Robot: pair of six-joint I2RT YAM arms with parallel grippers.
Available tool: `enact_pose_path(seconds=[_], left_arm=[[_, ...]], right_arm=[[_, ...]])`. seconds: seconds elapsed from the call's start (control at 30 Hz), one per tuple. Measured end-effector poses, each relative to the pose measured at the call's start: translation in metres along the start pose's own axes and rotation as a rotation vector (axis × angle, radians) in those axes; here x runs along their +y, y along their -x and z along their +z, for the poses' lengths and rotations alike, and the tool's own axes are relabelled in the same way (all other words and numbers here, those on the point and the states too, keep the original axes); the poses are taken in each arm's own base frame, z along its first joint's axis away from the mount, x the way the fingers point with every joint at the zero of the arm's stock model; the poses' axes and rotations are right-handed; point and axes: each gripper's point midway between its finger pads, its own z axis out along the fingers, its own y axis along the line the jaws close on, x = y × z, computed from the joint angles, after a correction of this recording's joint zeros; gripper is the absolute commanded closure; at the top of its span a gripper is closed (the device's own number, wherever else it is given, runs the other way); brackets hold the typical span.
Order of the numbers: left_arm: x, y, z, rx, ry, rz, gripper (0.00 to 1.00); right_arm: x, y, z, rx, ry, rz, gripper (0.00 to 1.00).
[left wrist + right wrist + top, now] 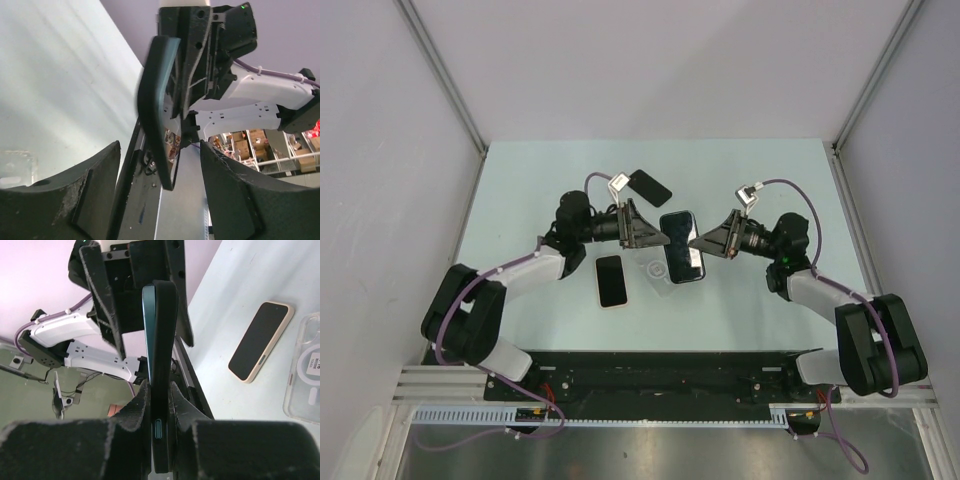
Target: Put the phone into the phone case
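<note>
My right gripper point(698, 243) point(159, 405) is shut on the long edge of a dark teal phone point(682, 248) point(161, 340) and holds it above the table, between the two arms. The left gripper point(655, 238) point(160, 200) is open, its fingers standing apart on either side of the phone's point(156, 107) opposite edge without touching it. A clear phone case point(656, 272) point(305, 385) with a ring mark lies flat on the table below the held phone.
A beige-edged phone point(610, 281) point(261, 340) lies screen up beside the clear case, on its left. Another black phone point(650, 186) lies further back on the table. Grey walls close in both sides and the back.
</note>
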Motion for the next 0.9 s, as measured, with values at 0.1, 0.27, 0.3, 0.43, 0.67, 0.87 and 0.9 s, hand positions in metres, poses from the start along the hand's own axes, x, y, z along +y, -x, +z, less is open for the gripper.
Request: enact_pose_path(seconds=[0.1,0.27,0.3,0.43,0.67,0.87,0.9], left_arm=[[-0.01,-0.003,0.008,0.006,-0.045,0.013,0.46],[-0.012,-0.005,0.017,0.009,-0.092,-0.012,0.83],[-0.01,-0.006,0.017,0.01,-0.093,-0.023,0.95],[-0.012,-0.006,0.018,0.017,-0.112,-0.022,1.0],[-0.013,-0.017,0.015,0.08,-0.132,0.005,1.0],[-0.018,-0.021,0.018,0.155,-0.188,0.031,1.0],[-0.02,-0.023,0.018,0.169,-0.198,0.035,1.0]], right_arm=[[-0.002,0.001,0.002,-0.015,-0.013,0.011,0.92],[0.0,0.003,0.001,-0.032,-0.033,0.01,0.74],[0.002,0.003,0.0,-0.037,-0.036,0.004,0.68],[0.005,0.005,-0.003,-0.053,-0.072,-0.037,0.5],[0.019,0.017,-0.008,-0.07,-0.087,-0.128,0.31],[0.019,0.025,-0.011,-0.069,-0.104,-0.152,0.28],[0.019,0.026,-0.011,-0.066,-0.104,-0.156,0.29]])
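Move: The phone in its black case hangs between the grippers, its middle about 5 cm right of the open left hand and 2 cm back, level in height. The right hand grips the near edge: from there the middle is some 4 cm left and 1 cm back. From the left hand, the clear case is about 4 cm forward, 1 cm right and 18 cm below; the beige-edged phone is 12 cm left, level fore and aft, 18 cm below. Bring the left gripper about 2 cm right onto the free left edge of the cased phone and shut the fingers to pinch it. Then open the right fingers to let go of the right edge, lifting that hand about 3 cm and easing it slightly right, while the left draws the cased phone back some 2 cm and turns clockwise about 10 degrees. ##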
